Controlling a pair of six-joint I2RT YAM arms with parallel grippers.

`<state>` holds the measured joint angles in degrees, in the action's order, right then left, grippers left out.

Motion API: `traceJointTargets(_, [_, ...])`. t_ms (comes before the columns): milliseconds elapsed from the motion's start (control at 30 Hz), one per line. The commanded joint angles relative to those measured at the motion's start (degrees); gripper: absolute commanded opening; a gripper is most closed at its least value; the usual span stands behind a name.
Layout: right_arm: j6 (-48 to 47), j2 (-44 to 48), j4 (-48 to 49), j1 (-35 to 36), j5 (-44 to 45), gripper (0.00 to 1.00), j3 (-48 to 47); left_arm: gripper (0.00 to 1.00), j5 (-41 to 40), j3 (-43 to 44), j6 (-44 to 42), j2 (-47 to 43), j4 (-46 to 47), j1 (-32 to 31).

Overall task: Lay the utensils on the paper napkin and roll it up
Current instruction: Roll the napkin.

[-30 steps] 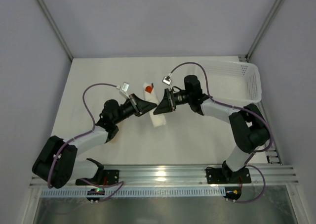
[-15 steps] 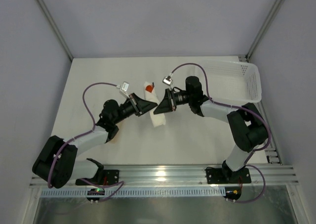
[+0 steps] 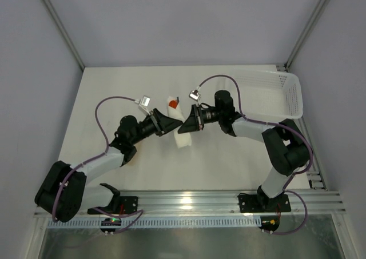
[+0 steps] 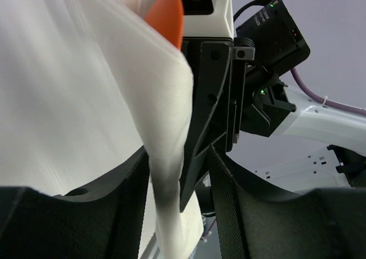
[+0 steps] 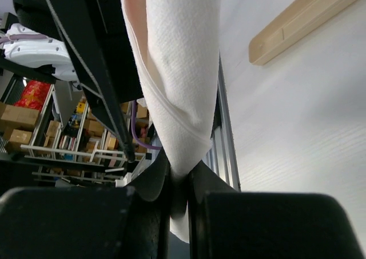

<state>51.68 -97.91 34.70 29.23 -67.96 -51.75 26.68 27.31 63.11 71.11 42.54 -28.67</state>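
The white paper napkin is lifted off the table, folded round the utensils. The orange spoon sticks out of its far end, and its orange tip shows in the left wrist view. The thin sticks are hidden. My right gripper is shut on a pinched fold of the napkin. My left gripper faces it from the left with its jaws apart. The napkin fold and one right finger hang between the jaws. Both grippers meet at the napkin's middle in the top view, left and right.
A white perforated basket stands at the back right of the table. A short beige piece lies on the table beyond the napkin in the right wrist view. The table's front rail runs along the near edge.
My left gripper has edged a little right, closer onto the napkin. The right gripper and the napkin have hardly moved.
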Motion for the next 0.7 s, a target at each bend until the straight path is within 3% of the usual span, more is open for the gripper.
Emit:
traceJointTargets(0, [-6.3,3.0,-5.8,0.0,2.1,0.03,-2.0,0.47,0.0,0.6,-2.2,-2.5,-1.1,-0.3])
traceJointTargets(333, [-9.1,5.3,-10.3,-0.1,4.5,0.04,-1.9,0.57,-0.7,0.8,-5.5,-6.4,-6.9,-0.3])
traceJointTargets(367, [-9.2,5.4,-10.9,-0.2,4.8,0.04,-1.9,0.65,-1.4,0.6,-5.6,-7.0,-7.5,-0.3])
traceJointTargets(667, [-11.6,6.9,-16.3,-1.4,7.3,0.03,-2.2,0.66,-6.5,-3.5,-8.1,-19.4,-18.5,-0.3])
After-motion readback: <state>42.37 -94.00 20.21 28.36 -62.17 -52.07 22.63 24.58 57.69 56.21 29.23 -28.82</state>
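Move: The rolled napkin's middle is about 2 cm to the right of the left hand and roughly level with it, the roll standing between parted fingers. The orange spoon head in its far end is about 8 cm ahead and 1 cm left of that hand. The wooden tray lies some 6 cm back, 19 cm left and 15 cm below. From the right hand, already pinching the roll, its middle is about 3 cm ahead and 2 cm left. Left fingers open wider as the hand backs off left and back about 3.5 cm; right keeps pinching the roll. ##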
